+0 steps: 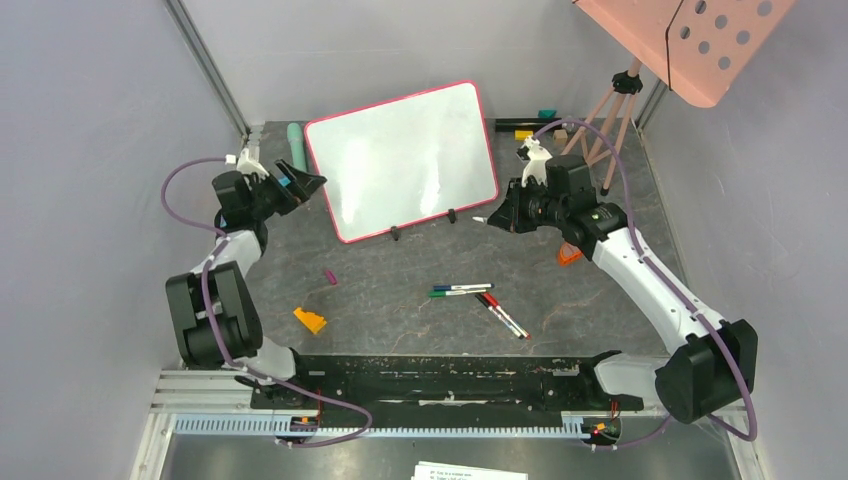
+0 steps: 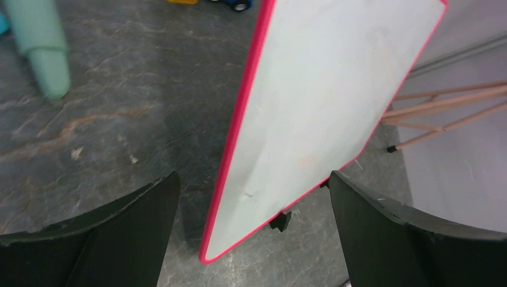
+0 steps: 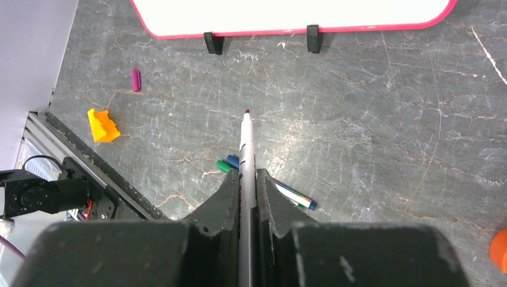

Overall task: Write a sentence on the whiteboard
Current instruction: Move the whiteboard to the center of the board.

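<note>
The whiteboard [image 1: 400,160] stands tilted on two black clip feet at the back of the table, and its white face shows no ink, so the sentence is not visible. It also shows in the left wrist view [image 2: 323,107] and the right wrist view [image 3: 287,12]. My left gripper [image 1: 305,182] is open, with its jaws astride the board's left lower corner [image 2: 252,179] and not touching it. My right gripper [image 1: 497,218] is shut on a grey marker [image 3: 246,143]. The marker's uncapped dark-red tip points toward the board's lower edge, a short way off it.
Loose markers [image 1: 460,290] [image 1: 503,315], a purple cap [image 1: 331,277] and an orange block [image 1: 310,320] lie in front of the board. A teal cylinder [image 1: 294,143] lies at the back left. A tripod [image 1: 610,110] stands under a salmon perforated panel [image 1: 690,40] at the back right.
</note>
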Available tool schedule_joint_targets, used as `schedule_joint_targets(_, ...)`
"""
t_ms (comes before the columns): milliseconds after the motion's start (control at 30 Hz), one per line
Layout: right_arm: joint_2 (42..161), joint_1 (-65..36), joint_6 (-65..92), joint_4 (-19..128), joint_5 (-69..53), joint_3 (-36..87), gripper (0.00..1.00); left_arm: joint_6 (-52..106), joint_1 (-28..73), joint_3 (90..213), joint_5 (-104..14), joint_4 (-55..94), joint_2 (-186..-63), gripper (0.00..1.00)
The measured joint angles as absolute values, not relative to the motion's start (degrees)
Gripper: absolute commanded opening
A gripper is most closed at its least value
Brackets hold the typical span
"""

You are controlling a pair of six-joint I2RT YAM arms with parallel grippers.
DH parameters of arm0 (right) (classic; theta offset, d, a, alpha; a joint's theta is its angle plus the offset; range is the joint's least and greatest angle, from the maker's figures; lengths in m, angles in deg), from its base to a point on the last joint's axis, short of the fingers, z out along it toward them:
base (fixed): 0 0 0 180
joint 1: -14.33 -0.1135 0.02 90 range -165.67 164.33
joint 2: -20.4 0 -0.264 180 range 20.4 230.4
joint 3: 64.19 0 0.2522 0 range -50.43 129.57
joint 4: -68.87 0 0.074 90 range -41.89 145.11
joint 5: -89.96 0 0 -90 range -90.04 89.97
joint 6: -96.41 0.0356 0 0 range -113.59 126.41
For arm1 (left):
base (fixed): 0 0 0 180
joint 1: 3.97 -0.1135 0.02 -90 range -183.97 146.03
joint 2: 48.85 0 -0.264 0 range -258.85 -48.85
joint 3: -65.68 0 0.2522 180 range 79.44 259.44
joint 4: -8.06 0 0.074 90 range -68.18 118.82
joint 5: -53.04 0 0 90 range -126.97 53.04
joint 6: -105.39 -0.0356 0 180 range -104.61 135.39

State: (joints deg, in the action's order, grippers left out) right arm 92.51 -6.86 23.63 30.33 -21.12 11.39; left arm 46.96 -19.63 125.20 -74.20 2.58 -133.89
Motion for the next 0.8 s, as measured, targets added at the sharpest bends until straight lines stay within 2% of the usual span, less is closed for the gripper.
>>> schedule_joint_targets(267, 92.7, -6.9, 23.3, 29.5, -21.0, 11.4, 0.0, 50.7, -20.0, 141.6, -92.1, -6.1, -149.1, 1.0)
schedule_joint_targets(433, 93.8, -6.9, 22.9, 29.3, -20.7, 11.5, 0.0, 59.1, -20.1, 143.0, -100.6, -16.1, -156.6, 1.0)
schedule_joint_targets(567, 94.6, -6.9, 22.9, 29.2, -20.5, 11.8, 0.0, 59.9, -20.1, 142.8, -102.0, -16.4, -158.1, 1.0)
schedule_joint_targets(800, 96.0, -6.9, 22.9, 29.4, -20.0, 13.5, 0.0, 49.3, -20.1, 145.9, -96.6, -0.3, -157.4, 1.0)
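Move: The whiteboard's middle lies about 22 cm to the right of the empty left hand, 5 cm farther out and some 8 cm lower; its left edge is only about 5 cm to the right. The green tube lies roughly 9 cm ahead and 3 cm left of that hand, the pink cap about 19 cm back and 6 cm right, both some 15 cm below. From the right hand, still holding the marker, the board's middle is about 15 cm ahead, 20 cm left and 12 cm lower. Forward, slightly right and up in a small hop, the left hand goes to the whiteboard's left edge, about 5 cm farther out and 4 cm higher, then sinks back to roughly its starting height. On the way the wrist swings clockwise by some 20 degrees, bringing the wide-open fingers round towards the board's edge; they stay open and do not close. ##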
